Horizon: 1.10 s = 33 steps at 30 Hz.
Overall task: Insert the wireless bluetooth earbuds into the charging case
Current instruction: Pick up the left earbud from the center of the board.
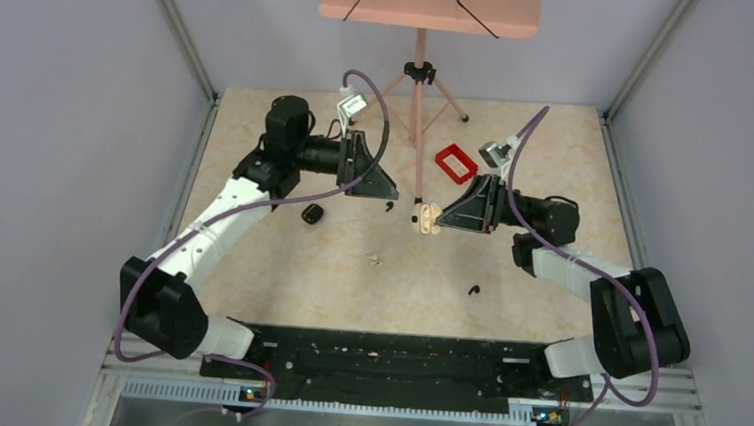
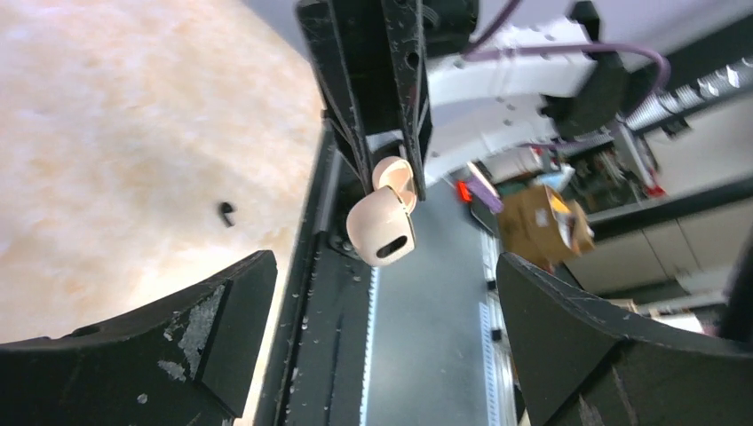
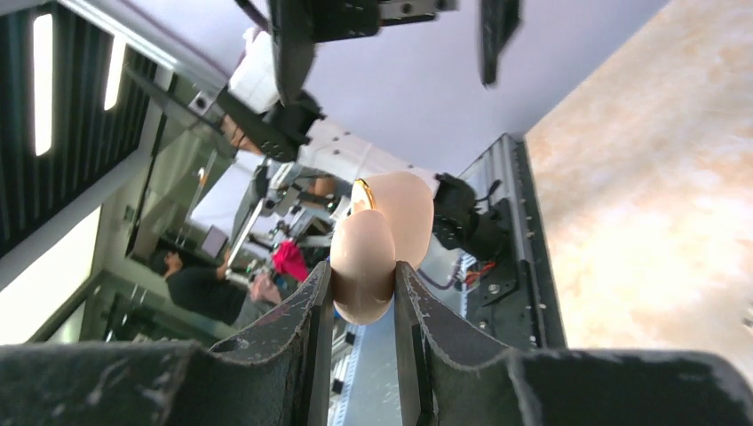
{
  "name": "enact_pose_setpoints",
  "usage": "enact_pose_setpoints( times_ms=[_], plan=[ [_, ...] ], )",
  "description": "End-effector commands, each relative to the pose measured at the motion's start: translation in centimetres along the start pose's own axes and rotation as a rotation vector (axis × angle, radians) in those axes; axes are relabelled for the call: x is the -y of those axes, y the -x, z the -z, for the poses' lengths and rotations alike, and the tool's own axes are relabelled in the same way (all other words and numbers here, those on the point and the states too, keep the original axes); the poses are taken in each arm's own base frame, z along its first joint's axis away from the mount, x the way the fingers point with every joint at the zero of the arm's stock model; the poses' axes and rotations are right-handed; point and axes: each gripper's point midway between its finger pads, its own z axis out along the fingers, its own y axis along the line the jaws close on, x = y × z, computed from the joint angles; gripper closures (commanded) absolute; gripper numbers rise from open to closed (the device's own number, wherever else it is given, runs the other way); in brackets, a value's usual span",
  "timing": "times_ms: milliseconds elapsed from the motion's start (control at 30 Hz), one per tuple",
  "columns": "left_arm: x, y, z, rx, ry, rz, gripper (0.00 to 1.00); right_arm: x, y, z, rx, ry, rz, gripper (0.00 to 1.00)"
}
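The charging case (image 1: 425, 216) I see is pale peach, not black, with its lid hinged open. My right gripper (image 1: 440, 215) is shut on its lid and holds it above the table; in the right wrist view the case (image 3: 373, 244) sits pinched between the fingers of that gripper (image 3: 362, 275). My left gripper (image 1: 392, 189) faces the case from the left, open and empty. The left wrist view shows the case (image 2: 382, 226) beyond the wide jaws of the left gripper (image 2: 384, 293). One black earbud (image 1: 388, 206) lies under the left gripper. Another earbud (image 1: 473, 290) (image 2: 227, 213) lies nearer the bases.
A small black rounded object (image 1: 313, 214) lies on the table by the left arm. A red rectangular tray (image 1: 456, 162) sits behind the right gripper. A peach stand on a tripod (image 1: 420, 76) rises at the back. A tiny pale scrap (image 1: 375, 258) lies mid-table.
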Motion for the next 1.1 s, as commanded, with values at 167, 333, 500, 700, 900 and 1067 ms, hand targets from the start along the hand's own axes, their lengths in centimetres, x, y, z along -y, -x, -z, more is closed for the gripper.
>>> enact_pose_setpoints(
  times_ms=[167,333,500,700,900,1067],
  plan=[
    [-8.9,1.2,4.7,0.173,0.599,0.112,0.01,13.1,0.8,5.6,0.243,-0.674,-0.062,1.00],
    [-16.4,-1.4,7.1,0.166,0.924,0.285,0.03,15.3,0.6,9.7,0.355,-0.961,-0.082,1.00],
    [-21.5,-4.6,7.6,0.095,1.178,0.321,0.03,16.1,-1.7,11.9,0.398,-1.050,-0.129,1.00],
    [-25.5,-6.3,5.8,-0.029,1.329,0.256,0.01,15.7,-3.8,13.9,0.416,-1.146,-0.153,1.00],
    [-29.0,-6.2,5.8,-0.032,1.484,0.294,0.19,15.1,-4.6,14.8,0.406,-1.198,-0.147,1.00],
    [-30.9,-6.2,5.0,-0.007,1.513,0.286,0.31,14.9,-4.9,14.8,0.392,-1.196,-0.155,1.00]
  ],
)
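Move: The black earbud on the board lies about 18 cm ahead of the left hand, sideways about level with it, and roughly 33 cm below. The stand foot is 8 cm right of that earbud and 1 cm farther out; the black case lies 20 cm left of it and 3 cm nearer, the white earbuds 14 cm nearer and 3 cm left. From the right hand, which still holds the open white case, the black earbud is some 22 cm ahead, 11 cm left and 30 cm below. Down and forward, with a slighter drift left, the open, empty left hand swings away from the white case towards the black earbud, dropping about 27 cm; the wrist turns from pointing right to steeply down and forward, and near the end the fingers partly narrow. The right hand, keeping its pinch on the white case, sinks about 19 cm and draws right, first forward then partly back, tilting its fingers forward and down. ##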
